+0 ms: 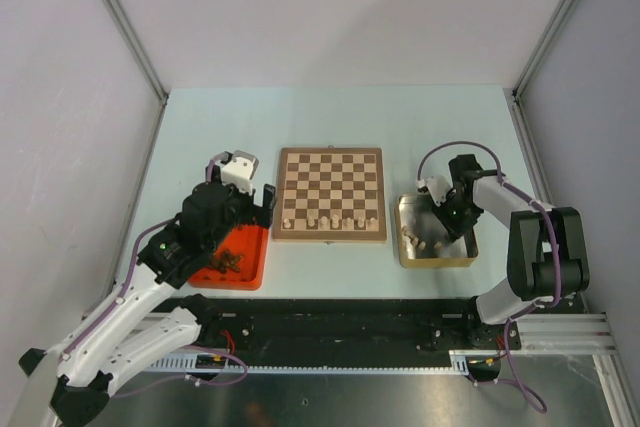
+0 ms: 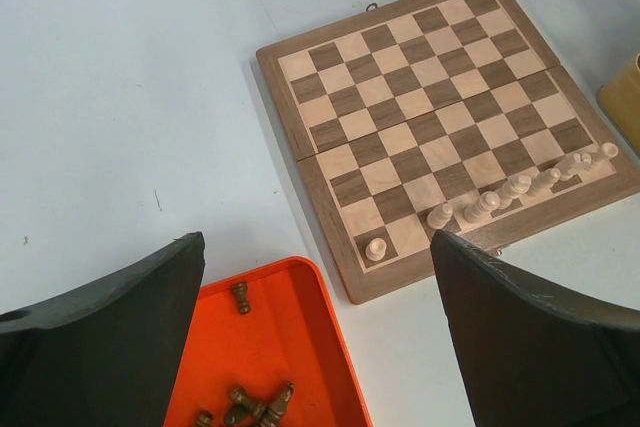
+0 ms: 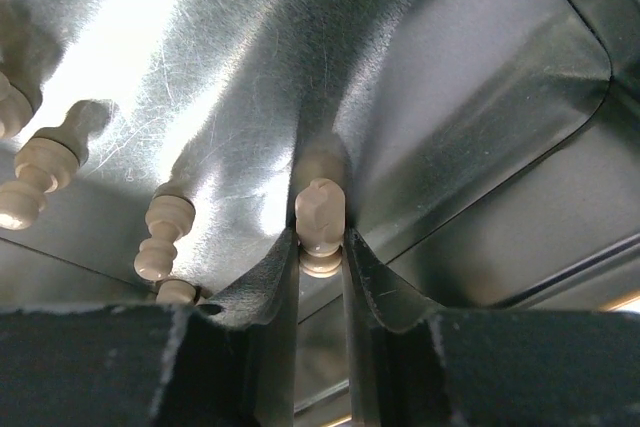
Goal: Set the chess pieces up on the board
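The board [image 1: 330,193] lies mid-table with a row of pale chess pieces [image 1: 330,219] along its near edge, also seen as pale chess pieces [image 2: 515,187] on the board [image 2: 440,107] in the left wrist view. My right gripper [image 3: 321,247] is down inside the gold tin [image 1: 437,245], shut on one pale chess piece [image 3: 320,222] pinched between its fingertips. More pale pieces [image 3: 160,237] lie loose on the tin floor. My left gripper [image 2: 318,277] hangs wide open over the red tray's [image 2: 290,327] far corner, holding nothing.
Dark brown pieces [image 2: 250,405] lie in the red tray [image 1: 236,257] left of the board. The tin's wall [image 3: 560,217] rises close on the right of the right gripper. Grey enclosure walls surround the table.
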{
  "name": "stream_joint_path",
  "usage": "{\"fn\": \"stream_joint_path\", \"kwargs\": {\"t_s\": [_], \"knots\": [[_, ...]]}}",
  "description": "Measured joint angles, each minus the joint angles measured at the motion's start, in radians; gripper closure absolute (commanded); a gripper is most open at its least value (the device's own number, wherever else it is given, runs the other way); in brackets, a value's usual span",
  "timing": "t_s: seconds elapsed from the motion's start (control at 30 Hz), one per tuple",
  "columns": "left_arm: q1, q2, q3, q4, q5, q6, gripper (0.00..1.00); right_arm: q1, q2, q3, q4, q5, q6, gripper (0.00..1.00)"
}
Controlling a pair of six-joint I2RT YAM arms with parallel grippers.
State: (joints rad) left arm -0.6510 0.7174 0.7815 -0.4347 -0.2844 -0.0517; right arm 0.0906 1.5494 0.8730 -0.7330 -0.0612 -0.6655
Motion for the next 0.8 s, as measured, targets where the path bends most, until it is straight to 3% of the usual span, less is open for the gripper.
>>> {"fn": "stream_joint_path", "kwargs": {"t_s": [0.43, 0.8], "knots": [[0.005, -0.031, 0.000, 0.022, 0.087, -0.027, 0.00, -0.029, -0.122, 0.025, -0.044, -0.159, -0.020, 0.89], [0.008, 0.014, 0.001, 0.104, 0.382, -0.237, 0.00, -0.019, -0.238, 0.139, -0.111, -0.402, -0.058, 0.89]]}}
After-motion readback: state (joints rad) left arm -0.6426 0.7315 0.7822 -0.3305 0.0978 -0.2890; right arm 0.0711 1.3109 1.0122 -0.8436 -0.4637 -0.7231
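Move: The light chess piece is already between the right fingers, in the right part of the metal tray. The empty square second from the left in the board's near row lies about 40 cm left and 2 cm ahead of that hand, nearly level in height. One loose piece sits roughly 4 cm left and 4 cm back, a cluster about 11 cm left and 2 cm back. From the left hand, the held piece is some 48 cm right, level ahead, 21 cm lower. The pinched chess piece is lifted off the tray floor by the right hand, which rises about 10 cm and, gathering speed, swings left towards the board and slightly forward, tilting some 25 degrees with its grip kept. The empty left hand, wide open, sets off right to meet the piece, about 7 cm, drawing back a little and rolling its left side down as it turns clockwise. ##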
